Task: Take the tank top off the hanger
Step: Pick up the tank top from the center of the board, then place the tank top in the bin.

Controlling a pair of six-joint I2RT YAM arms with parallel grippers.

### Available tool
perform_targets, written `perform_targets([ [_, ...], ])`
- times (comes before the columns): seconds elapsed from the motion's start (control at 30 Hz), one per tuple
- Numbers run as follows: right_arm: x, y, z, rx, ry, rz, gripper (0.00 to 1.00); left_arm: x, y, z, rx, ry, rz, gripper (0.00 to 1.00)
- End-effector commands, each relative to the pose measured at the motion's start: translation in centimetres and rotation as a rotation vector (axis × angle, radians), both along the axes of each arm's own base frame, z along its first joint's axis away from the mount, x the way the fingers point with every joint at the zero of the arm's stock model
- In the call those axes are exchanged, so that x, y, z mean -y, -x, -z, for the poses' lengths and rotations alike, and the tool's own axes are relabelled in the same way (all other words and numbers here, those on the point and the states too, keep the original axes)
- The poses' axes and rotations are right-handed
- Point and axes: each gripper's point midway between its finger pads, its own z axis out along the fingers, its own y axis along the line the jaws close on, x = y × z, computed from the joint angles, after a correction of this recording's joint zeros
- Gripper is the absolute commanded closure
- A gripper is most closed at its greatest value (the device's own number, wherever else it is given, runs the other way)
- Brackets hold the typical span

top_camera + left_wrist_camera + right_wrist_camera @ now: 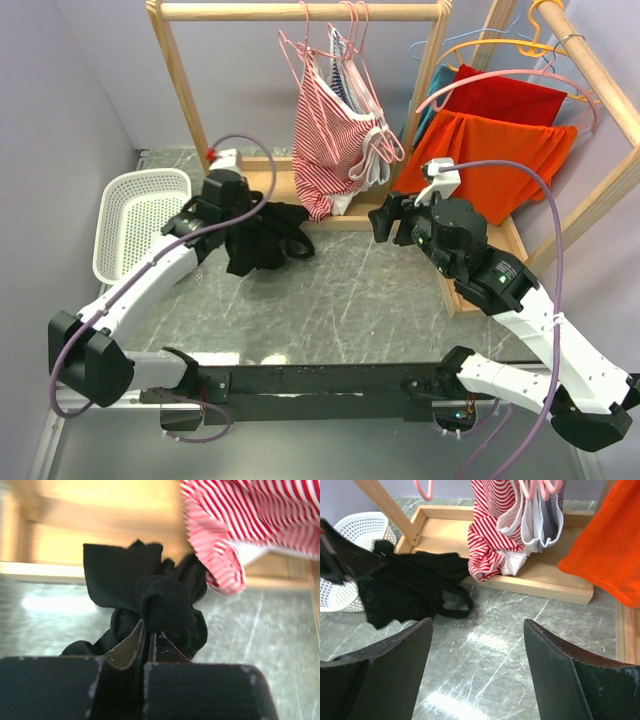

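The black tank top (265,238) hangs from my left gripper in front of the wooden rack's base, off any hanger. My left gripper (237,222) is shut on a bunched fold of it; in the left wrist view the jaws (149,632) meet with black cloth (165,600) pinched at their tips. Pink hangers (345,28) hang on the rail above, carrying a red-and-white striped garment (325,140). My right gripper (385,220) stands open to the right of the tank top (415,587), its fingers (477,630) wide apart over bare marble.
A white perforated basket (140,215) sits at the left, behind my left arm. The wooden rack's base tray (545,577) runs across the back. A second rack at the right holds orange cloth (500,165) and red cloth (505,100).
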Motion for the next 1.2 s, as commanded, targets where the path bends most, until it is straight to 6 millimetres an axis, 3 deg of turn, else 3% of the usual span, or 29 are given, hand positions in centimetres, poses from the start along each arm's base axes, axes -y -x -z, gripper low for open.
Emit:
perform_targets([
  [0.0,0.2,0.0,0.2,0.008,-0.023,0.017,0.19,-3.5,-1.0,-5.6,0.133,0.021,-0.087,0.99],
  [0.13,0.4,0.1,0.7,0.002,-0.018,0.02,0.19,-6.8,-1.7,-10.3,0.237,0.013,-0.177,0.99],
  [0.23,0.4,0.2,1.0,0.007,-0.018,0.019,0.18,-9.7,-2.4,-12.2,0.258,-0.007,-0.26,0.99],
  [0.37,0.3,0.0,1.2,0.004,-0.002,0.015,0.17,-13.4,-3.1,-13.0,0.269,-0.029,-0.336,0.99],
  [0.5,0.4,0.0,1.4,0.003,0.008,0.016,0.16,-18.5,-3.2,-14.7,0.309,-0.035,-0.456,0.99],
  [0.57,0.2,-0.1,1.6,0.003,0.007,0.012,0.16,-19.0,-3.3,-15.6,0.331,-0.009,-0.443,0.99],
  [0.6,0.2,-0.1,1.6,0.003,0.005,0.01,0.16,-20.7,-3.1,-16.5,0.356,-0.008,-0.485,0.99],
  [0.77,-0.2,-0.3,1.9,-0.008,0.012,0.002,0.16,-23.9,-3.1,-18.4,0.407,-0.011,-0.555,0.99],
  [0.87,-0.2,-0.3,1.8,-0.01,0.014,0.002,0.16,-26.2,-3.8,-18.3,0.411,0.023,-0.567,0.99],
  [0.93,-0.3,-0.3,1.6,-0.005,0.011,0.0,0.16,-27.9,-4.7,-16.2,0.363,0.042,-0.582,0.99],
  [1.17,-0.1,-0.2,1.3,0.003,0.007,0.001,0.16,-28.3,-6.8,-9.4,0.241,0.078,-0.565,0.99],
])
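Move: My left hand already holds the black tank top, hanging from its shut fingers. The white basket's middle is about 27 cm to this hand's left, 4 cm farther out and some 17 cm below. The foot of the rack's left post is about 14 cm ahead, 10 cm left and 20 cm down; the striped tops hang about 15 cm ahead and 17 cm right, roughly level. From my idle right hand the basket is some 57 cm left, 15 cm ahead and 30 cm down. I swing my left hand about 29 cm left to bring the tank top over the white basket, lifting some 15 cm and easing slightly forward, then begin to sink by about 4 cm at the end. The hand turns some 35 degrees counter-clockwise and tips up a little; the fingers keep their pinch on the cloth. My empty right hand sinks about 3 cm, still open. ##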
